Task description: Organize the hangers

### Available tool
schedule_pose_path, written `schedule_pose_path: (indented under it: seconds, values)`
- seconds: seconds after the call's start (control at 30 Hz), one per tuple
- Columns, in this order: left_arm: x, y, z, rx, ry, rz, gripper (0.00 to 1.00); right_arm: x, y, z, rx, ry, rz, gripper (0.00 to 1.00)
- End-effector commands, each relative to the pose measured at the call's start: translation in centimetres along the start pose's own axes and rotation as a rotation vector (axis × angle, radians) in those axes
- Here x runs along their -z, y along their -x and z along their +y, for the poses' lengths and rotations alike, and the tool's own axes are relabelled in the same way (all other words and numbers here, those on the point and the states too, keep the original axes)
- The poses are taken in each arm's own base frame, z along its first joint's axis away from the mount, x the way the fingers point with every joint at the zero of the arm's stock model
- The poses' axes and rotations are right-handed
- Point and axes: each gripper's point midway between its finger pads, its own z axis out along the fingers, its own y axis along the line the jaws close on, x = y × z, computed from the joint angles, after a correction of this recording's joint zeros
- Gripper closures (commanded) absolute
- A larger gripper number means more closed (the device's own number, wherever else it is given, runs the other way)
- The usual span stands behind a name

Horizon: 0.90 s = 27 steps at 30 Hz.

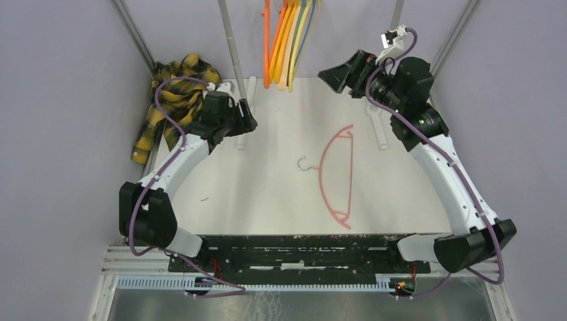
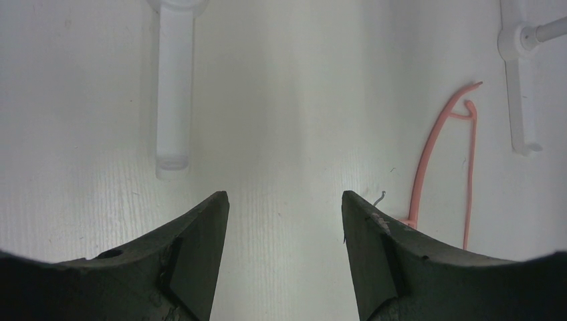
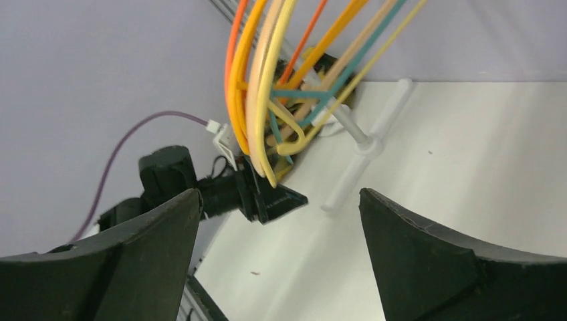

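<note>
Several hangers (image 1: pixel 284 43) in orange, yellow, pale peach and teal hang bunched at the back centre; the right wrist view shows the same bunch (image 3: pixel 267 93) just ahead. One pink hanger (image 1: pixel 337 175) lies flat on the white table, metal hook toward the left; it also shows at the right of the left wrist view (image 2: pixel 441 160). My right gripper (image 1: pixel 334 75) is raised to the right of the hanging bunch, open and empty (image 3: pixel 279 200). My left gripper (image 1: pixel 249 120) hovers low at the back left, open with nothing between its fingers (image 2: pixel 285 200).
A yellow-and-black plaid shirt (image 1: pixel 170 100) is heaped at the back left corner. Grey upright poles (image 1: pixel 231 47) rise at the back. White rack feet (image 1: pixel 378 130) lie on the table (image 1: pixel 267 194); one foot (image 2: pixel 174 87) is ahead of the left gripper. Purple walls enclose three sides.
</note>
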Motion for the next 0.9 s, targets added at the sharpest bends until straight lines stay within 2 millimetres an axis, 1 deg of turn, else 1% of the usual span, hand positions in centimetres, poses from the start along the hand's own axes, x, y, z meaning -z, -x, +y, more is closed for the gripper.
schedule_pose_path:
  seconds: [0.0,0.07,0.23,0.3,0.33,0.37,0.43,0.57,0.63,0.77,0.87]
  values:
    - [-0.3,1.2,0.3,-0.055,0.008,-0.039,0.3,3.4,-3.5,-3.6,0.174,-0.162,0.085,0.04]
    - [-0.4,1.1,0.4,-0.056,0.01,-0.036,0.3,4.8,-7.5,-5.7,0.205,-0.235,0.184,0.04]
    - [-1.0,0.7,0.4,-0.049,0.005,-0.023,0.3,8.2,-19.5,-10.4,0.254,-0.373,0.457,0.1]
    - [-1.1,0.5,0.3,-0.046,0.0,-0.017,0.31,9.4,-23.3,-11.8,0.267,-0.418,0.528,0.12]
    - [-1.1,0.5,0.3,-0.045,0.0,-0.017,0.31,9.8,-24.6,-12.3,0.28,-0.437,0.553,0.13]
    - [-1.2,0.5,0.3,-0.044,0.0,-0.017,0.31,10.1,-25.8,-12.9,0.299,-0.46,0.577,0.14]
    - [-1.2,0.6,0.3,-0.041,-0.001,-0.017,0.31,10.4,-27.2,-14.1,0.325,-0.514,0.599,0.17]
    - [-1.2,0.5,0.2,-0.033,-0.007,-0.016,0.31,9.9,-29.4,-16.2,0.35,-0.579,0.63,0.22]
    - [-1.3,0.4,0.1,-0.029,-0.012,-0.014,0.3,9.6,-30.8,-17.3,0.355,-0.605,0.658,0.24]
    - [-1.3,0.4,0.1,-0.031,-0.013,-0.016,0.28,9.1,-33.5,-18.7,0.359,-0.643,0.7,0.28]
    - [-1.4,0.3,0.2,-0.033,-0.012,-0.015,0.26,8.9,-34.6,-19.8,0.373,-0.693,0.705,0.29]
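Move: The pink hanger lies flat on the table, its middle about 43 cm below the open right gripper, some 4 cm back and 6 cm to the right. The hung hangers are roughly 15 cm ahead and 14 cm left of this gripper, near its height; the right pole foot stands some 19 cm ahead, 17 cm right and 43 cm down. From the left gripper, the pink hanger is about 7 cm back, 22 cm right and 18 cm below. Drop the right gripper nearly 40 cm towards the pink hanger, swinging back about 14 cm and easing 2 cm forward again near the end. Tip the fingers from level to steeply down on the way, some 60 degrees, and narrow them from wide open to about three-quarters. Finish over the hanger's curved side, back from its hook stem, still clear of it. ##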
